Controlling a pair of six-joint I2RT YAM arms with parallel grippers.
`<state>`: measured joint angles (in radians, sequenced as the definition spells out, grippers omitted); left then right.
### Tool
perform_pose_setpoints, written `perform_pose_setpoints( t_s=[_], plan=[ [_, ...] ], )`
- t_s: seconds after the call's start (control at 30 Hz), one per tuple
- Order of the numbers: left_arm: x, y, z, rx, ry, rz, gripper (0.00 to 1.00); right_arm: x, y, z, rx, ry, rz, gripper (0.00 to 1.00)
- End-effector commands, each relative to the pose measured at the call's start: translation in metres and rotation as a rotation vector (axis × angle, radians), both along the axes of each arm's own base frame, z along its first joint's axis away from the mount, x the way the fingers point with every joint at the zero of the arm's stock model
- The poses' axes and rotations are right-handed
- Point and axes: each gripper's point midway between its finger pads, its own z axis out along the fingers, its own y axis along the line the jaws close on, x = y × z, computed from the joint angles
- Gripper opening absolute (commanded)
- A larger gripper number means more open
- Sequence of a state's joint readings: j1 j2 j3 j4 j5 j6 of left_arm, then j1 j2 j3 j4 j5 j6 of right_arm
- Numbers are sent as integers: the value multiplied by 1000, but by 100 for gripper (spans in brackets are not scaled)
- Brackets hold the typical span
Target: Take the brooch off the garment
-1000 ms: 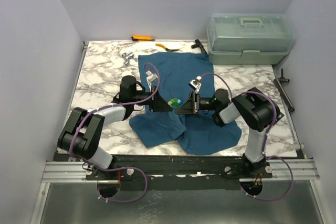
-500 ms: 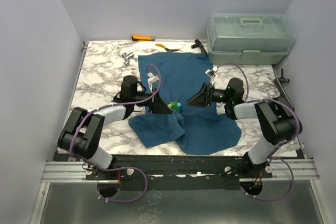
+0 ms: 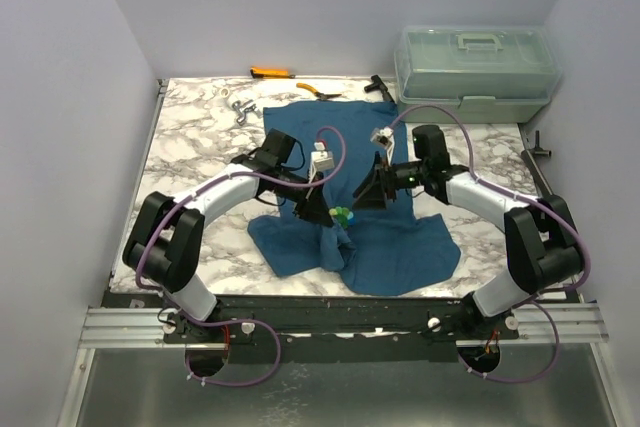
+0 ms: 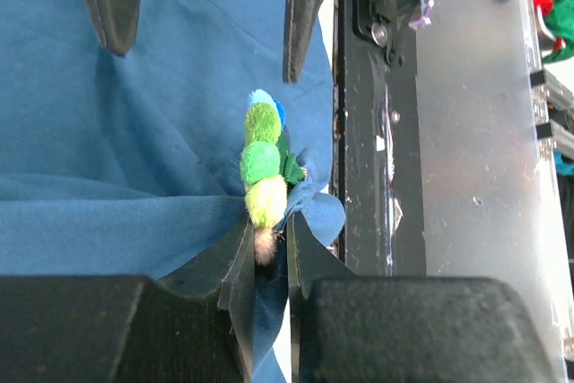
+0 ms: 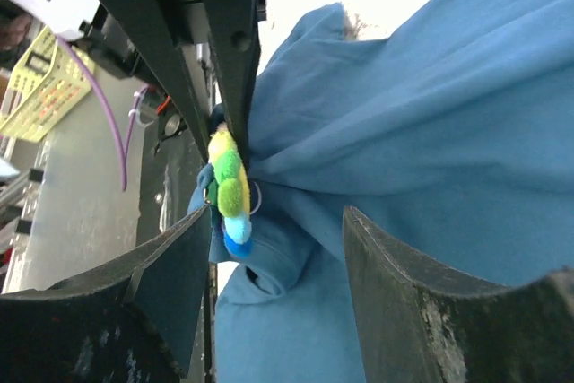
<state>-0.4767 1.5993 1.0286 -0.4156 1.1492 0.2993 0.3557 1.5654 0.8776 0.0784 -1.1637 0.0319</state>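
The garment, a dark teal-blue T-shirt, lies spread on the marble table and is bunched up at its middle. The brooch is a small cluster of green, yellow and blue fuzzy balls pinned to that bunch. It also shows in the left wrist view and the right wrist view. My left gripper is shut on a fold of the garment right at the brooch's pale end. My right gripper is open, its jaws still short of the brooch.
A clear plastic toolbox stands at the back right. An orange-handled tool, pliers and small metal parts lie along the back edge. A black bar lies at the right edge. The black front rail is close below the garment.
My left gripper has moved nearer the front with the pinched fold and brooch. My right gripper has opened and moved a little to the right.
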Motion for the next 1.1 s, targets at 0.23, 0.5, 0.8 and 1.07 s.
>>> perform_pose_setpoints(
  t_s=[0.23,0.5,0.8,1.07],
  plan=[
    [-19,-4,-12,40,0,-101,0,-41,13,-23,-13,53,122,63],
    [-16,-7,-13,40,11,-104,0,-51,28,-27,14,120,141,62],
    [-16,-8,-15,34,25,-114,0,-54,35,-35,-6,132,145,45],
    [-13,-8,-14,34,29,-106,1,-54,39,-39,-24,121,144,23]
  ],
)
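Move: The brooch sits about 4 cm back and 4 cm to the left of the open right hand, some 2 cm lower. The gathered garment fold hangs roughly 7 cm behind the brooch, 2 cm to its left and 5 cm lower. From the left hand, which already pinches the brooch's near end with the cloth, the brooch's middle lies some 3 cm to the right and 1 cm ahead, about level. Right hand goes back about 5 cm, left and down, closing on the brooch; left, still gripping, sinks slightly. ##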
